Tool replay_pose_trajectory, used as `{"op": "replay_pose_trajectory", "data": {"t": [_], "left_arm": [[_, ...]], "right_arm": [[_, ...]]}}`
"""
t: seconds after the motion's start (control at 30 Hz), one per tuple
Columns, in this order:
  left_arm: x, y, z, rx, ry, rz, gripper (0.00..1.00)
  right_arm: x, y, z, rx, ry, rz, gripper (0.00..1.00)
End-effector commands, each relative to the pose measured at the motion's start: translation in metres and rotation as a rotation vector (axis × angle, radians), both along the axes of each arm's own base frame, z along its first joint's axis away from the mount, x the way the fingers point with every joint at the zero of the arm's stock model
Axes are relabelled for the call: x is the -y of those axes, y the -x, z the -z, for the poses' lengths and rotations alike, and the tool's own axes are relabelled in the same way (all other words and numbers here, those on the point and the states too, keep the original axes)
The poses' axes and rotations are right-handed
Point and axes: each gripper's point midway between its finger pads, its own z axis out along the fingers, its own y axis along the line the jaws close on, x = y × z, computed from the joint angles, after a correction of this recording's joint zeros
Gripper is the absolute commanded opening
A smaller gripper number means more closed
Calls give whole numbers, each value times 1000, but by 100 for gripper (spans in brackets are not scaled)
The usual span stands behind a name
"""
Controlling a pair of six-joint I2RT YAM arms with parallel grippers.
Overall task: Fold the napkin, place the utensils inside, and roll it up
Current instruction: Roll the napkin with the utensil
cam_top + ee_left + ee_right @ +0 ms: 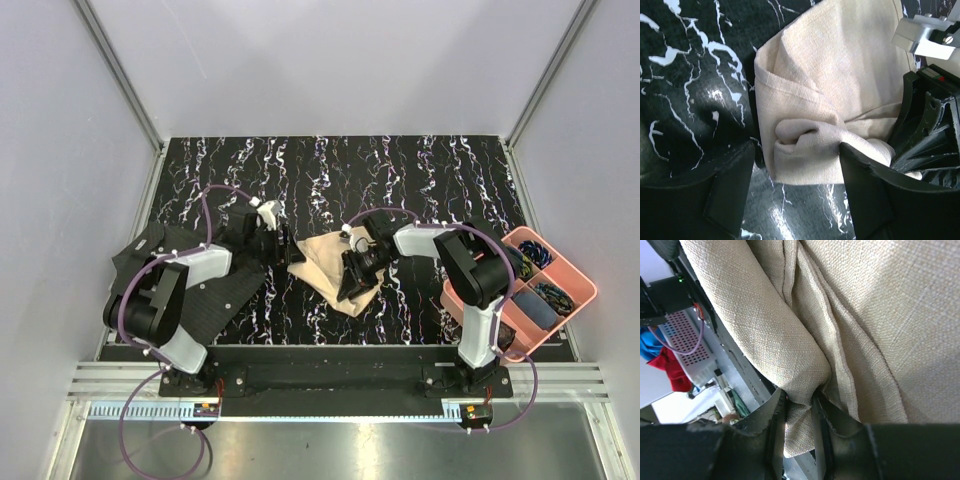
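Observation:
The beige napkin [322, 262] lies bunched and partly rolled mid-table on the black marbled surface. My left gripper [283, 250] sits at its left end, open. In the left wrist view the rolled end of the napkin [810, 145] lies between the spread fingers [732, 185], which stand apart from the cloth. My right gripper [357, 275] is on the napkin's right side, shut on a pinched fold of the napkin [790, 365], with cloth squeezed between its jaws [798, 399]. The utensils are hidden.
A pink tray [578, 283] with small coloured items stands at the right edge, behind the right arm. A black dotted mat [215, 300] lies under the left arm. The right arm's black gripper body [932, 130] is close to my left gripper.

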Motion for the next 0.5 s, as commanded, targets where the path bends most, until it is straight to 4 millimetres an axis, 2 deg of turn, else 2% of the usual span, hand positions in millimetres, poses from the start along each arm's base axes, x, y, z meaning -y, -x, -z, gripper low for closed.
{"op": "replay_pose_trajectory", "data": {"t": [0.0, 0.1, 0.27, 0.37, 0.4, 0.47], "left_arm": [[9, -13, -7, 90, 50, 39, 68], [10, -15, 0, 88, 52, 42, 64], [16, -13, 9, 74, 95, 54, 47], [19, -10, 12, 64, 125, 58, 31], [19, -7, 14, 56, 129, 58, 21], [20, -6, 14, 52, 138, 60, 10]], "right_arm": [[14, 1, 29, -1, 84, -9, 30], [16, -1, 31, -4, 84, -4, 30], [17, -1, 32, -11, 87, -4, 31], [17, -3, 32, -5, 89, -2, 32], [18, -4, 32, 2, 95, 0, 33], [17, -7, 28, 17, 99, 3, 38]]}}
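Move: Just under the left fingers' gap, the left end of the rolled napkin lies about 2 cm to the hand's right, level with it fore and aft, and 2 cm below. The flat, unrolled part of the napkin spreads some 12 cm to this hand's right and 3 cm farther out; the right gripper, already holding the napkin, sits about 13 cm right and 6 cm back. From the right hand, that left end is roughly 11 cm left and 5 cm ahead. Sinking about 1.5 cm and easing as far to its right, the left hand brings its wide-open fingers down astride the left end of the rolled napkin, then closes them most of the way and pinches the fold between the tips. The right hand stays in place and keeps its hold on the napkin, hardly turning. ##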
